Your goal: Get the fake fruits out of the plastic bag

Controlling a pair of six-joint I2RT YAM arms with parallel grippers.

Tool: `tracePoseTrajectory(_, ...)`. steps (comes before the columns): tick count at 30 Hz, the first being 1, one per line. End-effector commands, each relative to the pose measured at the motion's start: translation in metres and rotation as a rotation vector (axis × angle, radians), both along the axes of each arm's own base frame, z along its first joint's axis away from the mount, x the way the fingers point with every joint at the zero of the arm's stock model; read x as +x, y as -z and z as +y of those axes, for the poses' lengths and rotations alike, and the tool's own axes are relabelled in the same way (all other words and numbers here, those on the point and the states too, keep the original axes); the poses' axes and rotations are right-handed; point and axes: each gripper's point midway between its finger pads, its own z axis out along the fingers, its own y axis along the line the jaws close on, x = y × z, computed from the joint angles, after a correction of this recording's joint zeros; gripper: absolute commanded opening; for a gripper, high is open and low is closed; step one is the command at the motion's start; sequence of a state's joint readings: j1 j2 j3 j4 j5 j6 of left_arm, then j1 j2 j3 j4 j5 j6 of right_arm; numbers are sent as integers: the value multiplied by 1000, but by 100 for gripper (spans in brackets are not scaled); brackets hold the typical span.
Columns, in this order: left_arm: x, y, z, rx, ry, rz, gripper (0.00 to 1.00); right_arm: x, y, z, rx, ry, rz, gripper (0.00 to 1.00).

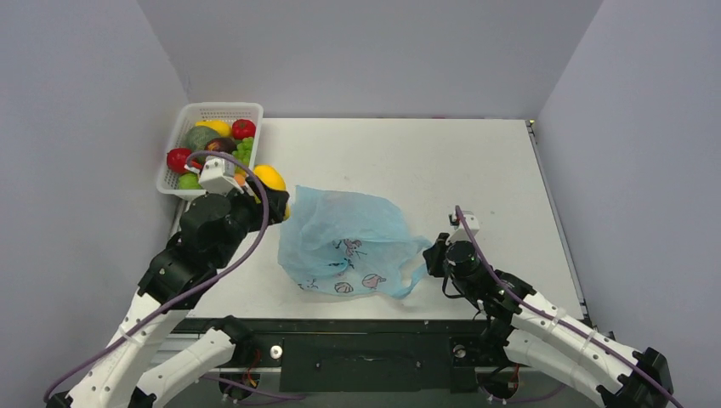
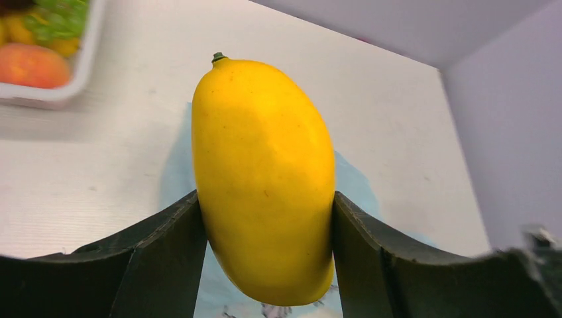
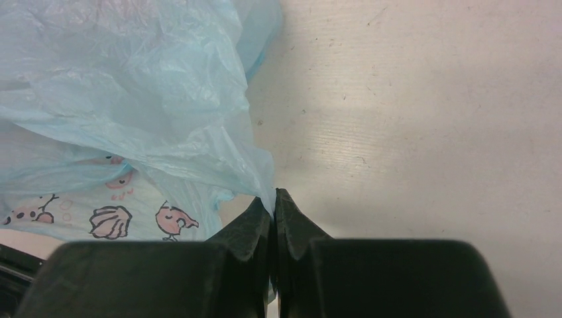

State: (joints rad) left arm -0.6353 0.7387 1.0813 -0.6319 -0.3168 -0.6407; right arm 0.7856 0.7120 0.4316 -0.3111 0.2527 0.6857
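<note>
A yellow toy mango [image 2: 265, 179], one of the fake fruits, is clamped between the two dark fingers of my left gripper [image 2: 265, 199], stem end pointing away. From above, the mango [image 1: 270, 178] hangs at the bag's upper left edge, just right of the basket, and the left gripper [image 1: 259, 194] is shut on it. The light-blue plastic bag [image 1: 344, 242] lies crumpled mid-table. My right gripper [image 1: 435, 255] sits at the bag's right side. Its jaws [image 3: 274, 193] are shut, pinching a fold of the bag [image 3: 132, 99]. What the bag holds is hidden.
A white lattice basket [image 1: 217, 107] stands at the far left of the table and holds several toy fruits, red, green, yellow and dark ones. Its corner [image 2: 79, 73] shows in the left wrist view. Grey walls enclose the table on three sides.
</note>
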Motion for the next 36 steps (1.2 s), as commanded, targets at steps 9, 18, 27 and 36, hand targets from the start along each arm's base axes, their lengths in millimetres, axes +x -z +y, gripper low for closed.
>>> tracePoseTrajectory(9, 146, 56, 163, 74, -489, 73, 18, 3, -20, 8, 57, -27, -45, 0)
tracePoseTrajectory(18, 258, 82, 194, -28, -453, 107, 22, 1, -26, 13, 78, -52, -41, 0)
tracePoseTrajectory(27, 350, 100, 214, -31, -462, 212, 43, -3, -34, 14, 95, -65, -33, 0)
tracePoseTrajectory(36, 389, 91, 247, -13, -557, 278, 95, -6, -39, 8, 88, -61, -40, 0)
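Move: The basket the held yellow fruit is going to has its middle about 32 cm ahead of my left hand, 22 cm to its left and 27 cm below. In the basket, the dark eggplant is at the middle, the grapes are some 7 cm right of it, and the red tomato is in the far right corner, roughly 42 cm ahead and 16 cm left of the hand. From my right hand, the basket's middle lies about 36 cm ahead, 66 cm left and 5 cm below. My left hand, still gripping the yellow fruit, swings forward, left and down to the basket, turning about 30 degrees counter-clockwise and tipping its fingers slightly down. It then runs straight ahead over the basket towards the far end, rising some 5 cm, about 40 cm forward in all, and its fingers spread wide at the finish to let the fruit go. My right hand keeps pinching the bag's handle, nearly still. ##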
